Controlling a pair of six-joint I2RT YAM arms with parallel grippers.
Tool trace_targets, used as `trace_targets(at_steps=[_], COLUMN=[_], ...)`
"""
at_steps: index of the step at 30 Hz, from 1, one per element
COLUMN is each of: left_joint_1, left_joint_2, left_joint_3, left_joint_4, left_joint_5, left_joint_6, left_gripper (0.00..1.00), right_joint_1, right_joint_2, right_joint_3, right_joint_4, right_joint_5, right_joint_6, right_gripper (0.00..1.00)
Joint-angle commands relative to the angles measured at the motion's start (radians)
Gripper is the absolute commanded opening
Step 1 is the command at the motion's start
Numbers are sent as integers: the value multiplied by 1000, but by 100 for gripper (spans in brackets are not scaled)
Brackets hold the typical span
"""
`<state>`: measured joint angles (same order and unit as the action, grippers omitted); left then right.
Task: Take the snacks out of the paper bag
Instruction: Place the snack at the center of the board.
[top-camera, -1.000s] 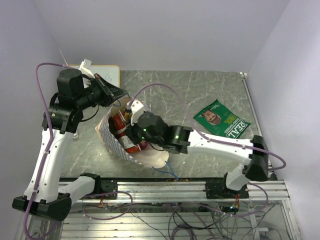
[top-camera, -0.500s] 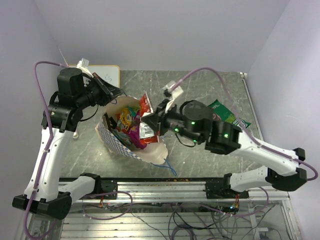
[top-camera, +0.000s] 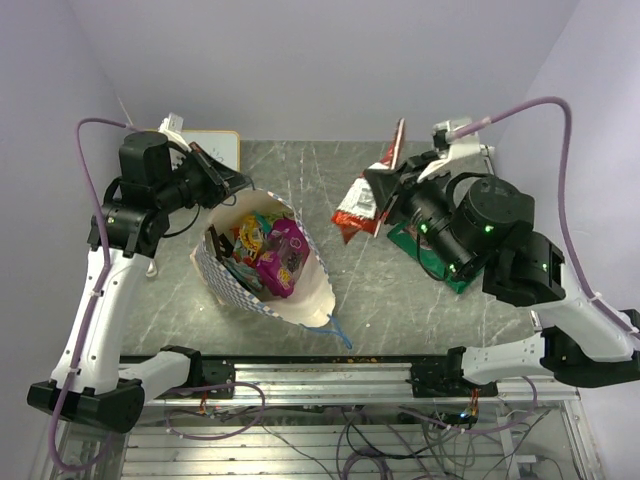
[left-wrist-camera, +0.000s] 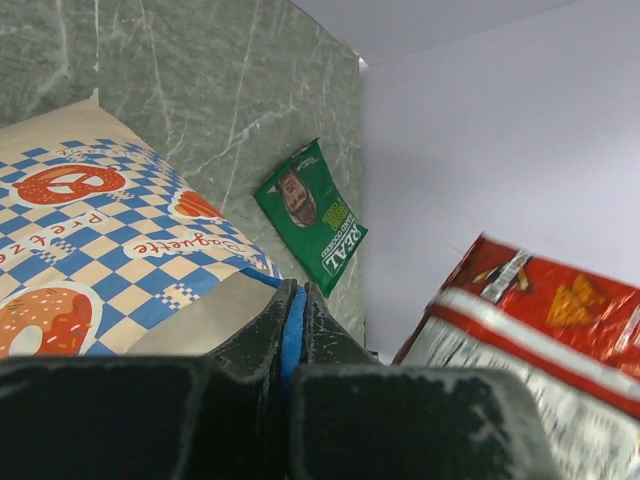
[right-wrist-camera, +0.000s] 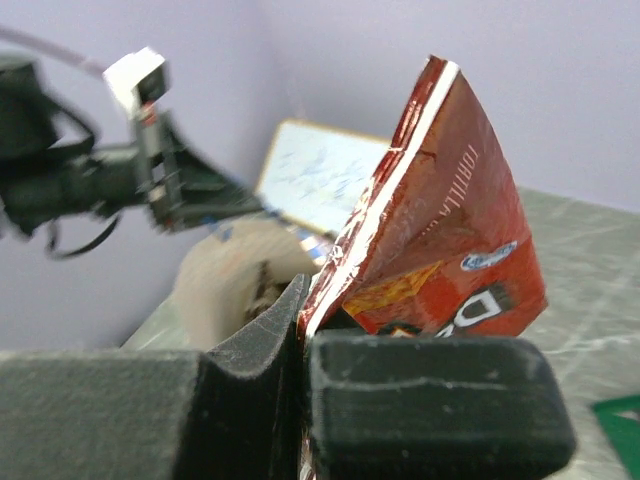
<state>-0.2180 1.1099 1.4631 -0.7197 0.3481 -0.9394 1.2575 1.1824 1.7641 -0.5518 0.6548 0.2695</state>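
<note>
The paper bag (top-camera: 300, 300) lies open on the table, cream with a blue checkered band (left-wrist-camera: 100, 240). Several snacks remain inside, among them a purple packet (top-camera: 285, 255) and small colourful packets (top-camera: 250, 233). My left gripper (top-camera: 236, 186) is shut on the bag's blue cord handle (left-wrist-camera: 292, 322) at the bag's far rim. My right gripper (top-camera: 388, 188) is shut on the edge of a red chip bag (top-camera: 362, 200), held in the air right of the paper bag (right-wrist-camera: 225, 280). The red bag (right-wrist-camera: 450, 240) hangs above the table. A green chip bag (left-wrist-camera: 310, 215) lies on the table, mostly under my right arm.
A small whiteboard (top-camera: 215, 150) leans at the table's far left corner behind the left gripper. Purple walls close in the back and right sides. The aluminium rail with cables runs along the near edge.
My right gripper has pulled the red chip bag up out of the paper bag and carried it right and away. The left gripper keeps holding the handle in place.
</note>
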Motion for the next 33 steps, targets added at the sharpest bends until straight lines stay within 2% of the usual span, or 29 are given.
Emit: trace_targets(at_steps=[1, 5, 8, 12, 16, 21, 26, 33], left_joint_1=[-7, -7, -8, -7, -8, -8, -8, -7], left_joint_2=[1, -4, -14, -23, -21, -8, 17, 68], left_joint_3=[34, 27, 11, 0, 13, 23, 46, 116], left_joint_4=[70, 89, 102, 104, 83, 75, 66, 8], left_joint_5=[82, 122, 146, 180, 205, 230, 244, 258], left_joint_6=[-5, -23, -29, -22, -16, -7, 7, 67], left_gripper=[7, 7, 7, 7, 7, 7, 7, 7], right_joint_1=[-4, -14, -71, -284, -508, -663, -745, -945], right_joint_2=[18, -5, -41, -54, -11, 92, 156, 253], right_joint_3=[35, -25, -117, -176, -224, -236, -273, -291], right_joint_4=[-15, -2, -2, -126, -198, -279, -204, -44], right_joint_5=[373, 518, 543, 381, 227, 145, 7, -310], right_joint_6=[-89, -113, -94, 29, 81, 174, 197, 194], right_gripper=[0, 0, 0, 0, 0, 0, 0, 0])
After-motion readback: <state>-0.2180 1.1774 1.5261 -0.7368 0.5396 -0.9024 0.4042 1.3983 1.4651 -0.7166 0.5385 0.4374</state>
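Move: The right hand holds the red snack high over the table. The green snack lying on the table is about 21 cm ahead of that hand, some 32 cm to its right and roughly 50 cm below. The open paper bag stands about 23 cm to this hand's left, 8 cm ahead and 38 cm below. From the left hand, the green snack lies some 58 cm right, 10 cm ahead and 38 cm down. The right hand lowers its held red snack about 23 cm, swinging right and forward towards the green snack. ##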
